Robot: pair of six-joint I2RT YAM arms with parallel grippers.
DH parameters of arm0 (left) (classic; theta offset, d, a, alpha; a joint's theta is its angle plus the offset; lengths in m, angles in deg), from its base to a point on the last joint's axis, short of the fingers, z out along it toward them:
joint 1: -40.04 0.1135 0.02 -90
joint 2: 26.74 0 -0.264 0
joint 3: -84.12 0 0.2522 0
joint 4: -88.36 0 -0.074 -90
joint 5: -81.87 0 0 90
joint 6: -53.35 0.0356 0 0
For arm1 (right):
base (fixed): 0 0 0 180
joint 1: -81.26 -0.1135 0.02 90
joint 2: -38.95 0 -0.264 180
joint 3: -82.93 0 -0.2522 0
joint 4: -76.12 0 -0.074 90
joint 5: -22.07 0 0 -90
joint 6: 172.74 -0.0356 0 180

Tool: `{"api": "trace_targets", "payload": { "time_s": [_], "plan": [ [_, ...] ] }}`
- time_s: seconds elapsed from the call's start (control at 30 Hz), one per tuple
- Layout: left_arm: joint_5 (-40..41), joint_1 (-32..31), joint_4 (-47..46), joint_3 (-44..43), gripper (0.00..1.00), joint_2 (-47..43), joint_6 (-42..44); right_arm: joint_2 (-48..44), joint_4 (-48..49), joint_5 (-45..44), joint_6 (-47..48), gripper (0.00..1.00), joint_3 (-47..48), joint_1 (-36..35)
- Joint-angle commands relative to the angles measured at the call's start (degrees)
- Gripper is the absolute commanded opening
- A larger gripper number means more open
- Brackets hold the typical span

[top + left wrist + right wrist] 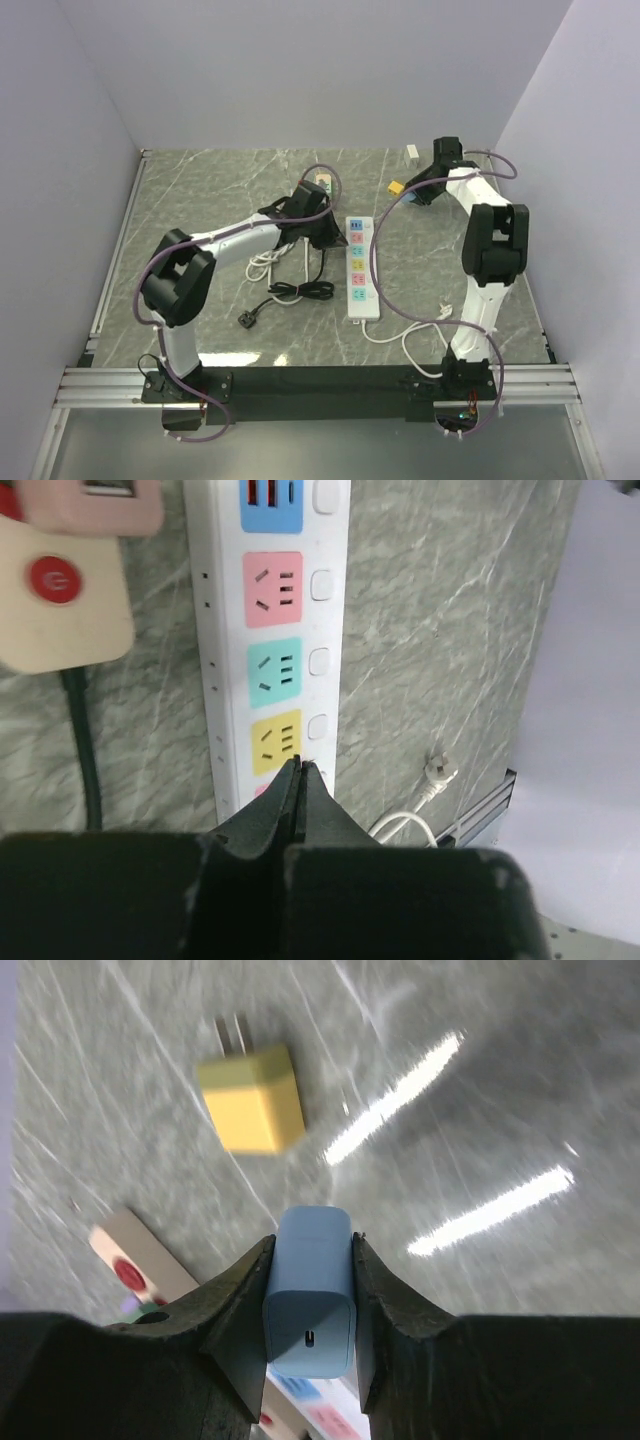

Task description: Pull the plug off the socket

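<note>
The white power strip (361,268) with coloured sockets lies mid-table; no plug shows in its visible sockets, which are also in the left wrist view (275,630). My right gripper (310,1250) is shut on a light blue plug block (312,1285) and holds it above the table, away from the strip, at the back right (413,196). My left gripper (300,767) is shut and empty, its tips over the strip near the yellow socket (274,742). In the top view the left gripper (326,236) is at the strip's left edge.
A yellow plug (252,1097) lies on the table ahead of my right gripper, also in the top view (397,187). A beige socket with a red button (60,590) sits left of the strip. A small white plug (412,151) lies at the back. A black cable (300,290) lies left of the strip.
</note>
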Motion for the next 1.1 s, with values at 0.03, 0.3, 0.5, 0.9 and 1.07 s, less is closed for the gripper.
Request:
{"api": "trace_targets", "payload": {
  "time_s": [0.03, 0.3, 0.5, 0.9, 1.07],
  "plan": [
    [5.19, 1.88, 5.96, 1.62, 0.0, -4.69, 2.13, 5.64, 3.79, 1.1, -6.74, 0.11, 7.66, 2.29],
    [9.15, 4.08, 7.37, 6.9, 0.0, -5.4, 3.27, 11.29, 1.14, 3.29, -4.99, 0.63, 16.73, 3.62],
    [10.29, 5.58, 8.07, 6.56, 0.0, -3.99, 3.27, 5.41, -1.58, 0.84, -2.27, 0.89, 12.63, 3.44],
    [11.08, 5.93, 6.14, 9.45, 0.0, -6.97, 0.46, -4.54, -12.73, 0.14, 24.18, 0.88, 13.03, -14.74],
    [11.26, 6.37, 5.26, 14.54, 0.0, -12.33, -0.68, -1.37, -16.26, -2.77, 30.07, 0.85, 18.66, -22.47]
  ]
}}
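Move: My right hand holds the blue plug; its bare patch of table lies about 6 cm ahead, 3 cm to the right and 4 cm lower. The yellow plug is some 7 cm ahead and 3 cm left, the teal plug 8 cm ahead and 15 cm right. From my shut left hand, the purple socket's near end lies about 8 cm ahead, 9 cm left, 7 cm below; the beige socket's near end is roughly 4 cm ahead, 5 cm left. I carry the blue plug about 6 cm forward and a little right and down, beside the yellow plug, open my right fingers wide and let go, then swing back some 20 cm left, 10 cm back and 9 cm up towards the sockets, turning counter-clockwise. Meanwhile my left hand, fingers kept shut, slips about 10 cm left and 5 cm down, over the cables behind the purple socket. ##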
